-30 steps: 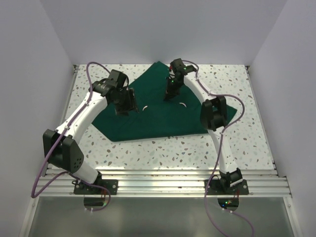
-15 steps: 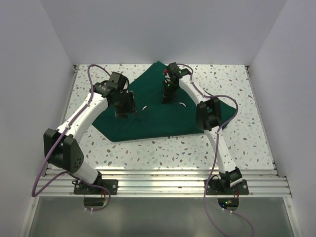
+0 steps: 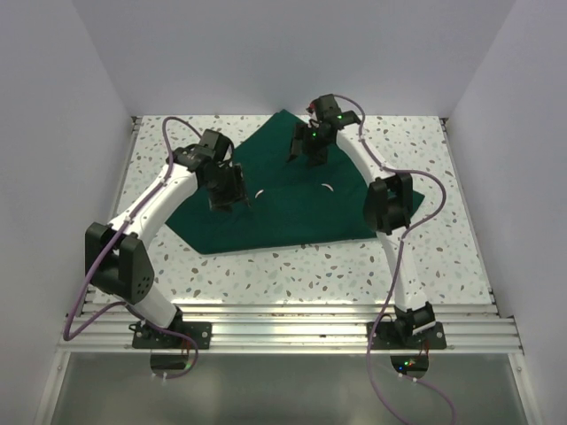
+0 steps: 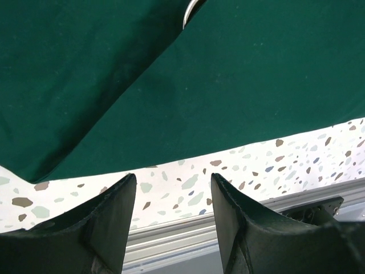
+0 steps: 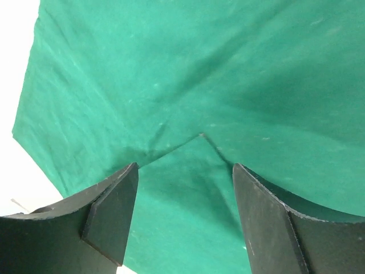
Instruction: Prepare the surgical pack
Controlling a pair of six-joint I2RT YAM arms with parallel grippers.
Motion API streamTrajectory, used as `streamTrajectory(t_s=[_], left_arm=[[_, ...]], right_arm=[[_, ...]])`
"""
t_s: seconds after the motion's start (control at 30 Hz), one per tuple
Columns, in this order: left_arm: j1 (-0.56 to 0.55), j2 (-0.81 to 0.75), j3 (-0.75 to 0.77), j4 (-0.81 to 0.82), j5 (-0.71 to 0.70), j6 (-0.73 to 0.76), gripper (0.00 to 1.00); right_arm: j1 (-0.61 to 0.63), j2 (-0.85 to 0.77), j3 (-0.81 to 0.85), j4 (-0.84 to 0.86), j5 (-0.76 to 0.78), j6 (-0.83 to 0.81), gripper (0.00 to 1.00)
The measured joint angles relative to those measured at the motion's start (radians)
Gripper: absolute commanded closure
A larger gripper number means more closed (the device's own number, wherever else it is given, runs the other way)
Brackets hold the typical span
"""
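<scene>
The surgical pack (image 3: 283,208) is a dark green drape lying flat on the speckled table, with folded flaps meeting near its middle. Two small pale slivers (image 3: 260,193) peek out at the fold edges. My left gripper (image 3: 226,197) hovers over the drape's left part, open and empty. In the left wrist view the gripper (image 4: 173,177) frames bare table just past the drape's (image 4: 228,85) front edge. My right gripper (image 3: 298,152) hangs above the drape's far part, open. In the right wrist view a folded corner tip (image 5: 201,136) lies below the spread gripper (image 5: 185,166), untouched.
The terrazzo table (image 3: 425,257) shows around the drape, widest at front and right. An aluminium rail (image 3: 283,319) runs along the near edge by the arm bases. White walls close in the left, right and back.
My right gripper was shut low on the drape; it has opened, let the cloth go and risen toward the back. The left arm has barely moved.
</scene>
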Motion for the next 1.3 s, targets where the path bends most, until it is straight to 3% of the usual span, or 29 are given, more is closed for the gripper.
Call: streamTrajectory(t_s=[0.17,0.23,0.43,1.13,1.23,1.3], left_arm=[[0.0,0.004,0.0,0.01,0.009,0.002,0.41],[0.0,0.004,-0.002,0.01,0.011,0.003,0.41],[0.0,0.004,-0.006,0.013,0.013,0.01,0.41],[0.0,0.004,-0.03,0.016,0.02,0.018,0.41],[0.0,0.004,-0.03,0.016,0.021,0.018,0.41],[0.0,0.004,-0.03,0.016,0.022,0.019,0.41]], right_arm=[[-0.042,-0.011,-0.006,-0.018,-0.016,-0.06,0.32],[-0.048,-0.009,-0.016,-0.041,-0.022,-0.09,0.38],[-0.043,-0.005,-0.055,-0.068,-0.056,-0.151,0.44],[-0.034,0.011,-0.14,-0.098,-0.063,-0.206,0.46],[-0.031,0.012,-0.14,-0.097,-0.072,-0.206,0.5],[-0.028,0.016,-0.135,-0.097,-0.087,-0.203,0.58]])
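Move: Behind and below the open right hand, the folded-over flap's edge just right of the flap tip lies some 5 cm back, 3 cm to its right and 7 cm down; the tip is about 2 cm back and 2 cm left. Tray rims peep out at the right rim, 8 cm back and 7 cm right, and the left rim, 10 cm back and 13 cm left. From the left hand, that flap edge is roughly 14 cm ahead, 20 cm right and 13 cm below. Slipping about 3 cm to the right first, the right hand then draws back some 5 cm and sinks about 6 cm towards the flap edge beside the tip, until its fingertips straddle the raised crease. On the way it tips and twists counter-clockwise, each about 10 degrees, while its fingers narrow partway without shutting; a grip can't be seen. ##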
